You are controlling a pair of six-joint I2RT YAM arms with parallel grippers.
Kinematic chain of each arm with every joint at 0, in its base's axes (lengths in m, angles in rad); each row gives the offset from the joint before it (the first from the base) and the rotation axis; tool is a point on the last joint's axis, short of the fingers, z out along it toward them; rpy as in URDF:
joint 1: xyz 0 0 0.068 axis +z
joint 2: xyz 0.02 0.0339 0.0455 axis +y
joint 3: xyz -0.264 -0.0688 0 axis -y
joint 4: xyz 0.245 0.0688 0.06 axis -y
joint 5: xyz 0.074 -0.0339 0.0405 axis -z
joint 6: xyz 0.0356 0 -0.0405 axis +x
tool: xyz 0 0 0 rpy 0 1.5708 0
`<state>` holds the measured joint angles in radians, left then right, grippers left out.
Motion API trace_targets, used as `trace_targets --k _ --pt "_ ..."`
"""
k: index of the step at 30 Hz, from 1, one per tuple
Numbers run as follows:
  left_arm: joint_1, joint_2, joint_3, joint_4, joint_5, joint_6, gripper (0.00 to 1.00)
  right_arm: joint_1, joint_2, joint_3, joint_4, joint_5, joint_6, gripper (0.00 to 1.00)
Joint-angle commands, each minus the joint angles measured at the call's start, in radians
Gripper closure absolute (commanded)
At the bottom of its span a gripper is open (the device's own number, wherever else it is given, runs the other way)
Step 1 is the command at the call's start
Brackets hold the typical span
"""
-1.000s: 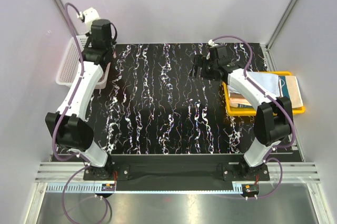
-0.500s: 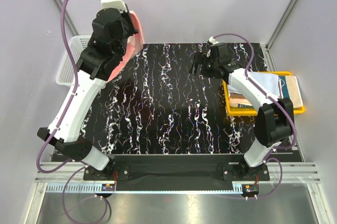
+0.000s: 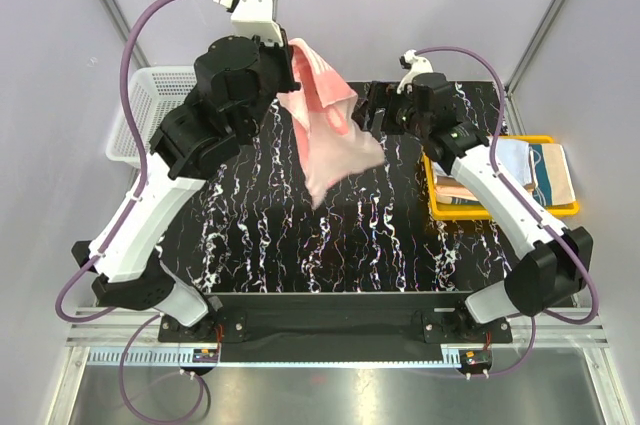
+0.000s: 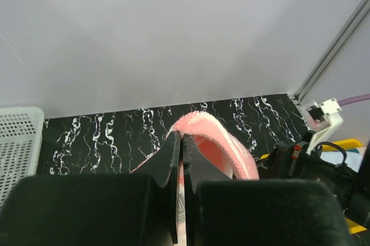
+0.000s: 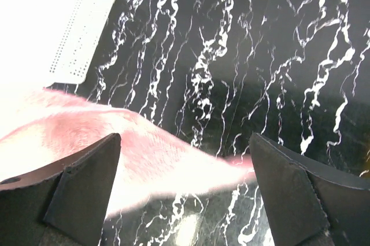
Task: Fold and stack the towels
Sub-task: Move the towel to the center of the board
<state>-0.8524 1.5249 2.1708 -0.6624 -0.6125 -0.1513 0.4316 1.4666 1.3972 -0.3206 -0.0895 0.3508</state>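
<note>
A coral pink towel (image 3: 330,135) hangs in the air over the back middle of the black marbled table (image 3: 300,245). My left gripper (image 3: 283,63) is shut on its top edge. In the left wrist view the fingers (image 4: 181,137) pinch the pink towel (image 4: 225,144), which loops over them. My right gripper (image 3: 372,115) stands open just right of the hanging cloth, not touching it. In the right wrist view the towel (image 5: 115,153) stretches below and between the wide-open fingers (image 5: 184,136). Folded towels (image 3: 525,165), light blue and teal-cream among them, lie stacked in the yellow tray (image 3: 437,207).
A white mesh basket (image 3: 135,115) sits at the table's back left corner, partly behind my left arm. The yellow tray is at the right edge. Grey walls enclose the back and sides.
My left arm rose from the basket and swung right, carrying the pink towel out over the table. The right gripper rose and stayed open.
</note>
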Motion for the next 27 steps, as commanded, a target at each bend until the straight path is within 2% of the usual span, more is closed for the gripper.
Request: trace_targets --k 1,4,5,7,8,9,10,12,13,14,16,19,24,27 --pt "0.018 0.015 0.026 -0.017 -0.024 -0.062 1.00 0.002 0.000 -0.004 0.035 0.043 -0.029 0.00" --pt "0.145 0.099 0.012 -0.036 0.139 -0.158 1.00 0.001 0.087 0.052 0.015 0.073 -0.049 0.00" --pt "0.236 0.136 -0.008 -0.020 0.242 -0.180 1.00 -0.001 0.156 0.077 -0.009 0.073 -0.059 0.00" --pt "0.330 0.278 -0.016 0.001 0.348 -0.235 1.00 -0.001 0.234 0.161 -0.046 0.106 -0.050 0.00" --pt "0.428 0.335 -0.014 0.041 0.411 -0.249 1.00 -0.004 0.312 0.192 -0.087 0.122 -0.036 0.00" --pt "0.475 0.392 -0.020 0.079 0.559 -0.257 0.96 -0.005 0.348 0.242 -0.103 0.137 -0.029 0.00" --pt "0.518 0.519 -0.031 0.122 0.642 -0.307 0.85 -0.007 0.375 0.256 -0.107 0.160 -0.021 0.00" --pt "0.627 0.625 -0.052 0.236 0.843 -0.385 0.86 -0.008 0.432 0.267 -0.106 0.171 -0.001 0.00" --pt "0.648 0.658 -0.063 0.260 0.873 -0.443 0.82 -0.010 0.439 0.258 -0.097 0.163 0.007 0.00" --pt "0.670 0.679 -0.083 0.305 0.887 -0.452 0.65 -0.010 0.439 0.246 -0.084 0.151 0.017 0.00" --pt "0.670 0.670 -0.118 0.296 0.857 -0.426 0.58 -0.008 0.425 0.182 -0.055 0.123 0.023 0.00" --pt "0.664 0.559 -0.250 0.331 0.795 -0.422 0.54 -0.007 0.393 0.093 -0.020 0.102 0.040 0.00" --pt "0.587 0.332 -0.405 0.169 0.475 -0.396 0.52 0.056 0.328 -0.030 -0.012 0.119 0.080 0.00" --pt "0.537 0.162 -0.638 0.159 0.355 -0.436 0.52 0.117 0.308 -0.086 -0.006 0.145 0.106 0.02"
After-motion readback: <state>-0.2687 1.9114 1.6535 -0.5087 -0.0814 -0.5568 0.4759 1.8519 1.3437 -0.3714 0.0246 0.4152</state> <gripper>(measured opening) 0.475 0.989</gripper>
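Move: The left hand, with the towel already pinched in its fingers, is high over the board; the board's center lies some 6 cm ahead, 7 cm to its right and 51 cm below. The empty white basket stands about 20 cm ahead, 38 cm to its left and 46 cm lower. From the open right hand the board's center is level with it, roughly 8 cm left and 28 cm down, and the yellow tray is 40 cm to its right, 2 cm back and 25 cm below. Letting go of the towel as it flings it out, the left hand swings about 27 cm forward and then steeply down, some 48 cm in all, its fingers tipping down over 50 degrees and opening about halfway, then lifts and draws back. The right hand, still wide open, sinks about 20 cm beside the towel, going forward and back on the way and tipping its fingers down. ##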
